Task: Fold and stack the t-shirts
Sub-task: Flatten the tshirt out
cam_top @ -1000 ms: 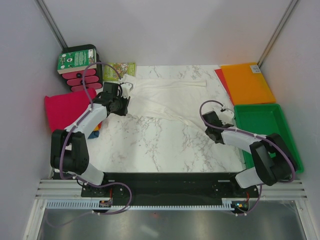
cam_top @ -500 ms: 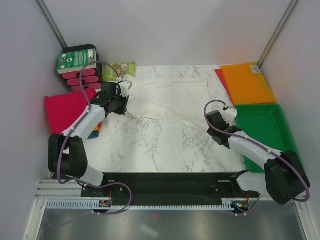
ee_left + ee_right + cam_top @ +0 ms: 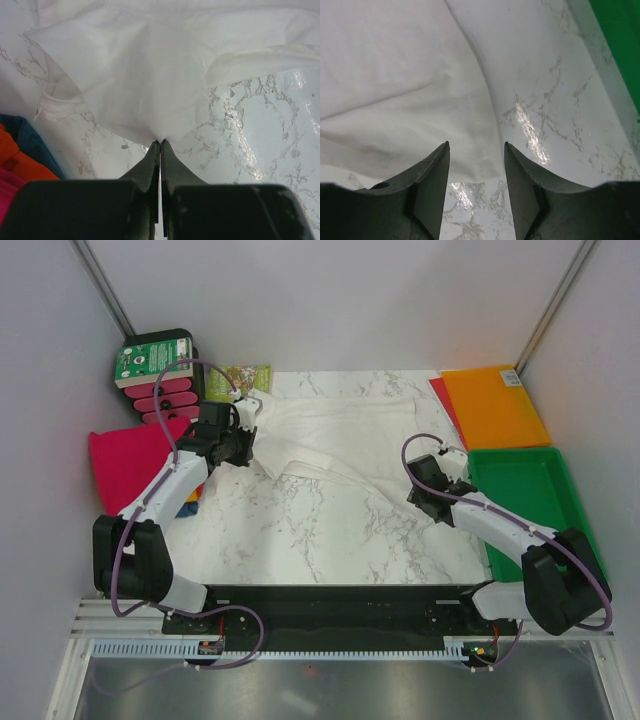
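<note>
The thin white t-shirt [image 3: 335,430] lies wrinkled and partly spread across the back of the marble table. My left gripper [image 3: 250,445] is shut on its left edge; in the left wrist view the cloth [image 3: 150,75] fans out from the pinched tips [image 3: 160,143]. My right gripper [image 3: 418,483] stands open over the shirt's lower right corner [image 3: 420,85], with the jaws [image 3: 476,145] apart and nothing between them. The pile sits at the left: a magenta-pink shirt [image 3: 125,455] with orange [image 3: 20,162] and blue [image 3: 27,142] folds beside it.
A flat orange sheet [image 3: 493,405] lies at the back right over a red one [image 3: 441,395]. A green tray [image 3: 530,505] stands to the right of my right arm. A green and pink box [image 3: 155,375] and a leaflet [image 3: 240,378] are at the back left.
My right gripper has opened and let go of the shirt's corner. My left gripper has lifted its edge a little higher, and the shirt lies wider.
</note>
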Controlling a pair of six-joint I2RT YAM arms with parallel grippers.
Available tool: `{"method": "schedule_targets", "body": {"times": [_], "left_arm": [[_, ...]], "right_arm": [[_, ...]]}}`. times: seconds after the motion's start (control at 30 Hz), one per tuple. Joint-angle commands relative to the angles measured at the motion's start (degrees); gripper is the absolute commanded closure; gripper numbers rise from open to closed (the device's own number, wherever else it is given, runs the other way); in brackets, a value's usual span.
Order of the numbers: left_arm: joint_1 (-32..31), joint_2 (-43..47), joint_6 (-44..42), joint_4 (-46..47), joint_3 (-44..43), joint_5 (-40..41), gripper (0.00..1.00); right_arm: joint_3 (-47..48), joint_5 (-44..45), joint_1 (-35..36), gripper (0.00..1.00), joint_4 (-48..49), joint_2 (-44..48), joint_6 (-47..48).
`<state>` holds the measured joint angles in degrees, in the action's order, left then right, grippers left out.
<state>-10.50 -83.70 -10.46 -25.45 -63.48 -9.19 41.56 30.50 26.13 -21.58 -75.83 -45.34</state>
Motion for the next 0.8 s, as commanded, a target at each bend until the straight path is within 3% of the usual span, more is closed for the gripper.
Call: {"method": "schedule_targets", "body": {"times": [0.0, 0.43, 0.77], "left_arm": [[0.1, 0.2, 1.1, 0.6, -0.8, -1.2, 0.98], [0.1, 0.2, 1.1, 0.7, -0.1, -1.9, 0.98], [0.1, -0.1, 1.1, 0.8, -0.1, -1.7, 0.98]], "right_arm": [[-2.2, -1.9, 0.1, 0.47, -1.0, -1.1, -6.1], [-6.4, -2.6, 3.6, 0.49, -4.1, -1.8, -13.1], [-6.7, -1.5, 3.8, 0.44, -3.9, -5.9, -14.2]]}}
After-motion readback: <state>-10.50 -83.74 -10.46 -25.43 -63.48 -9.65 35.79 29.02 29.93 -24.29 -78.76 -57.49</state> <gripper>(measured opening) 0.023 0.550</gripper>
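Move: The t-shirt's near right corner lies about 5 cm back of the open right hand, level with it sideways, and some 5 cm lower. From that hand, the green bin's middle is roughly 30 cm to the right and about level with it front to back, while the orange folder is some 26 cm farther out and 21 cm right. From the left hand the same corner is about 43 cm right, 14 cm back and some 12 cm below. The right hand's left finger comes down onto the cloth just inside the t-shirt's near right corner, its other finger over bare marble past the side edge. To get there the hand sinks about 5 cm while drawing back some 4.5 cm, tipping a little further down, fingers staying about half open. The left hand stays still, keeping its shut grip on the raised left part of the t-shirt. ##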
